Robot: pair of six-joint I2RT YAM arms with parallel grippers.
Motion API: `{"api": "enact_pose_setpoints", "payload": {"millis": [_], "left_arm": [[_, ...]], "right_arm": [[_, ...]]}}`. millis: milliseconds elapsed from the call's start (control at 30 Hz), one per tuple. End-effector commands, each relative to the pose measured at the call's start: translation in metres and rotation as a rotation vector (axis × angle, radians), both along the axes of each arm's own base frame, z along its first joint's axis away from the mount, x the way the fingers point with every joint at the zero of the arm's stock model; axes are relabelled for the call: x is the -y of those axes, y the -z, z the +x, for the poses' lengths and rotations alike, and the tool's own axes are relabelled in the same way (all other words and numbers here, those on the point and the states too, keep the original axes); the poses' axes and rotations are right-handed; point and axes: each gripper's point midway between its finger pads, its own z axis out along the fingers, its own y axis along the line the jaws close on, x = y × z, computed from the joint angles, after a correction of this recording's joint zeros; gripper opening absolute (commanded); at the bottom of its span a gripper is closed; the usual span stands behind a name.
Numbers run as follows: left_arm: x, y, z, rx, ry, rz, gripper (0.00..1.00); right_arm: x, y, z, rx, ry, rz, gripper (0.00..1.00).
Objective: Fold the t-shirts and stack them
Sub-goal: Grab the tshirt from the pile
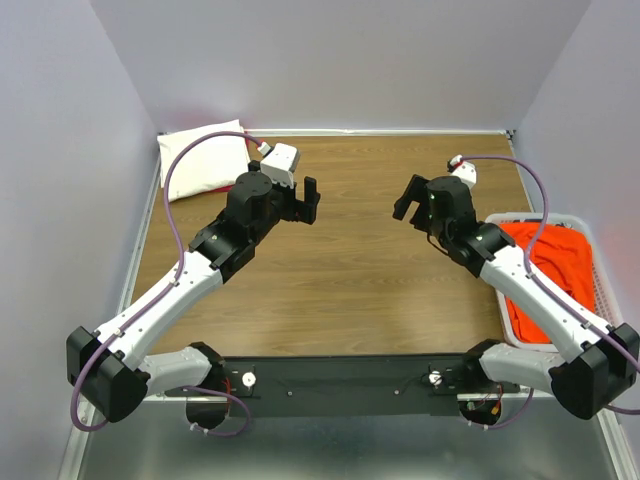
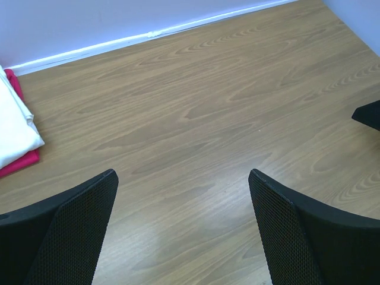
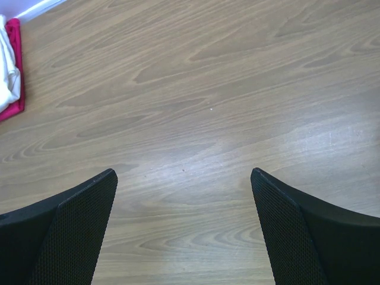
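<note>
A folded cream-white t-shirt (image 1: pixel 205 158) lies on a red-pink t-shirt (image 1: pixel 218 189) at the table's far left corner; both show at the left edge of the left wrist view as cream-white t-shirt (image 2: pixel 12 127) over red-pink t-shirt (image 2: pixel 21 161). A bright orange t-shirt (image 1: pixel 552 270) lies crumpled in the white basket (image 1: pixel 600 262) at the right. My left gripper (image 1: pixel 311 200) hovers open over bare wood right of the stack. My right gripper (image 1: pixel 408 197) faces it, also open and holding nothing.
The wooden tabletop (image 1: pixel 350 270) stretches between the two arms. Pale walls close in the back and sides. The tip of the right gripper (image 2: pixel 368 114) shows at the right edge of the left wrist view.
</note>
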Motion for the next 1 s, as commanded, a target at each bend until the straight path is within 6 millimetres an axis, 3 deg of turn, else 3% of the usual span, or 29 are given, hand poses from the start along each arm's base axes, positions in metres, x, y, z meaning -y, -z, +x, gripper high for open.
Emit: {"api": "enact_pose_setpoints", "payload": {"millis": [0,167,300,333,367,400,467,567,600,700,800,900,967], "left_arm": [[0.003,-0.012,-0.004,0.022,0.029,-0.043,0.98],[0.006,-0.014,-0.007,0.014,0.044,-0.063,0.98],[0.007,-0.015,-0.008,0.008,0.048,-0.068,0.98],[0.007,-0.017,-0.008,0.011,0.05,-0.069,0.98],[0.007,-0.018,-0.008,0.011,0.05,-0.068,0.98],[0.007,-0.017,-0.009,0.008,0.051,-0.064,0.98],[0.007,-0.019,-0.009,0.012,0.051,-0.063,0.98],[0.007,-0.019,-0.01,0.011,0.056,-0.062,0.98],[0.008,-0.02,-0.01,0.011,0.062,-0.063,0.98],[0.011,-0.02,-0.013,0.009,0.084,-0.073,0.98],[0.012,-0.02,-0.014,0.005,0.092,-0.075,0.98],[0.013,-0.022,-0.015,0.008,0.098,-0.079,0.98],[0.014,-0.022,-0.017,0.008,0.109,-0.081,0.98]], "right_arm": [[0.003,0.005,0.001,-0.021,0.024,-0.005,1.0],[-0.003,-0.004,0.01,-0.017,0.03,0.015,1.0],[-0.013,0.005,0.018,-0.067,0.016,0.011,1.0],[-0.011,0.007,0.021,-0.076,0.04,0.004,1.0],[-0.005,0.023,0.021,-0.134,0.067,-0.037,1.0],[0.004,0.017,0.027,-0.139,0.11,-0.044,1.0],[0.027,0.03,0.027,-0.208,0.198,-0.081,1.0],[0.081,0.029,0.032,-0.233,0.361,-0.058,1.0],[0.11,0.024,0.03,-0.228,0.445,-0.049,1.0],[0.167,0.02,0.014,-0.212,0.627,-0.033,1.0],[0.206,0.024,-0.002,-0.215,0.769,-0.057,1.0],[0.263,0.034,-0.022,-0.246,0.955,-0.053,0.99],[0.279,0.047,-0.025,-0.288,1.005,-0.042,0.98]]}}
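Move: The orange t-shirt in the white basket lies far off to my right hand's right, about 33 cm, some 14 cm nearer my base and about 16 cm below. The basket that holds it has its middle at nearly the same spot, about 34 cm right, 14 cm back and 17 cm down. From my left hand the orange t-shirt is roughly 64 cm right, 14 cm back and 23 cm lower. I ease my right hand some 4 cm forward and slightly down, then sweep it quickly about 24 cm to the right, pulling back over the far-left corner of the basket towards the orange t-shirt. On the way I turn the wrist nearly 50 degrees clockwise and tip the fingers down about 10 degrees, keeping them wide open and touching nothing yet. ##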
